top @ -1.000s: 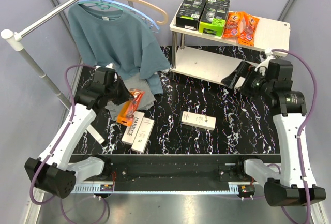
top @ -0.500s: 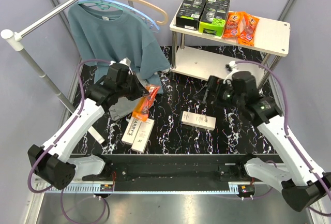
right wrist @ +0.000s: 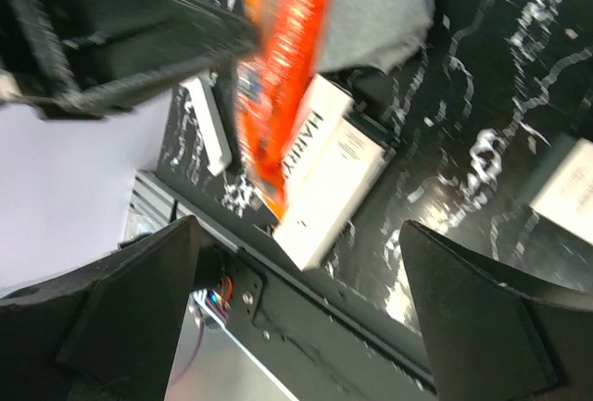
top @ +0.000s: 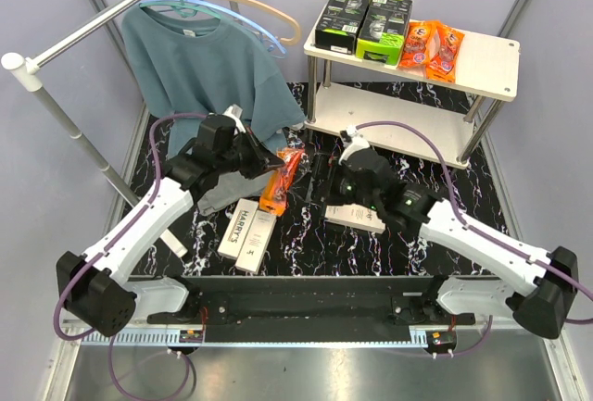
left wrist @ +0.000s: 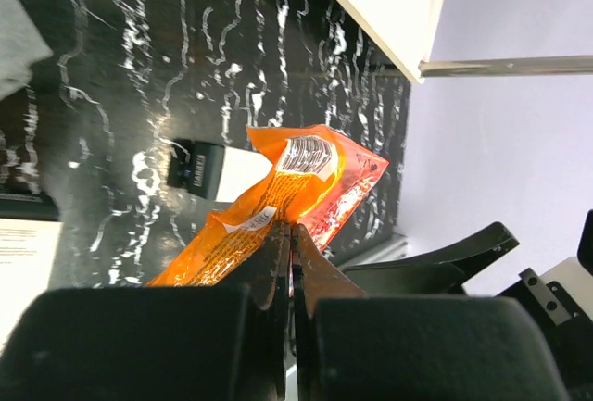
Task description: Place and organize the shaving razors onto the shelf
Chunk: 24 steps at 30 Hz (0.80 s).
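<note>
My left gripper (top: 270, 169) is shut on a flat orange razor pack (top: 282, 180), held above the black mat left of centre; in the left wrist view the pack (left wrist: 298, 177) sticks out past the closed gripper (left wrist: 292, 234). My right gripper (top: 325, 175) stands open just right of that pack, its arm over a slim white box (top: 356, 219). In the right wrist view its gripper (right wrist: 306, 308) has wide-apart fingers (right wrist: 139, 299) framing the orange pack (right wrist: 278, 58) and two HARRY'S boxes (right wrist: 334, 169). On the shelf (top: 491, 63) stand two black-and-green boxes (top: 361, 19) and orange packs (top: 432, 47).
A clothes rail (top: 65, 44) with hangers and a teal T-shirt (top: 208, 72) fills the back left. A folded grey cloth (top: 218, 193) lies under my left arm. A small white strip (top: 171, 239) lies near the mat's left edge. The shelf's lower board (top: 380, 116) is bare.
My left arm has carried the orange pack rightward toward the mat's centre. The right arm has swung left from beside the shelf to the middle, staying open.
</note>
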Each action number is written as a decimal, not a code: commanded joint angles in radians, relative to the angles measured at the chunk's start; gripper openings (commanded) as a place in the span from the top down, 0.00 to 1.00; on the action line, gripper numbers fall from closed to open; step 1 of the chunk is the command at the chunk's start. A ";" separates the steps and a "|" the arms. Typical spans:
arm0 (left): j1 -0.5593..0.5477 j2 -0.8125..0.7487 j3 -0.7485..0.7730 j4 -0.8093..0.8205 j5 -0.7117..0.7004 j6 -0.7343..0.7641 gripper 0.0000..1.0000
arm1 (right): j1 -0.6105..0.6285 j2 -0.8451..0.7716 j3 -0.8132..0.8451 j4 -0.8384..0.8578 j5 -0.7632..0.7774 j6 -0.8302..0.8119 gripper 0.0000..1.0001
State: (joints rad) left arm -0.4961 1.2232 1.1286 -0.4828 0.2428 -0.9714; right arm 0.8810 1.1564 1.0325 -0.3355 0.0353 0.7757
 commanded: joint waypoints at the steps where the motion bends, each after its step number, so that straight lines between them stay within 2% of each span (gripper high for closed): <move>1: -0.004 -0.019 -0.046 0.157 0.099 -0.079 1.00 | 0.049 0.043 -0.003 0.209 0.098 0.019 0.04; 11: -0.004 -0.045 -0.119 0.279 0.141 -0.168 1.00 | 0.085 0.114 -0.020 0.250 0.112 0.057 0.20; 16: -0.006 -0.051 -0.121 0.283 0.148 -0.173 1.00 | 0.092 0.106 -0.060 0.274 0.127 0.082 0.34; 20: -0.005 -0.053 -0.133 0.317 0.173 -0.191 1.00 | 0.093 0.123 -0.072 0.289 0.130 0.094 0.41; 24: -0.007 -0.060 -0.138 0.320 0.171 -0.196 1.00 | 0.095 0.128 -0.083 0.306 0.132 0.097 0.55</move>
State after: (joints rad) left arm -0.4969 1.2007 1.0023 -0.2386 0.3737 -1.1515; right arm 0.9627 1.2812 0.9581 -0.1043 0.1249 0.8616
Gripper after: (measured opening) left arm 0.005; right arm 0.495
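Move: The orange razor pack hangs pinched by its upper end in the left fingers, its middle about 3 cm back and 4 below that hand. It lies some 6 cm left of the open right hand, level fore and aft, about 4 lower; from the left hand the right gripper is about 7 cm right, 4 back and level in height. About 20 cm below, a lone Harry's box lies some 11 cm right of the right hand, level fore and aft; the Harry's pair about 15 left, 5 back. The right hand reaches about 4 cm left to the lower part of the orange razor pack, then stops going sideways and sinks some 3 cm, its fingers closing from wide open to a little over half as they come round the pack's lower end. Meanwhile the left hand, keeping its pinch on the upper end, eases roughly 2.5 cm right towards the right gripper and tilts its fingertips up and to the right by 10 to 15 degrees; whether the right fingers touch yet can't be made out. ##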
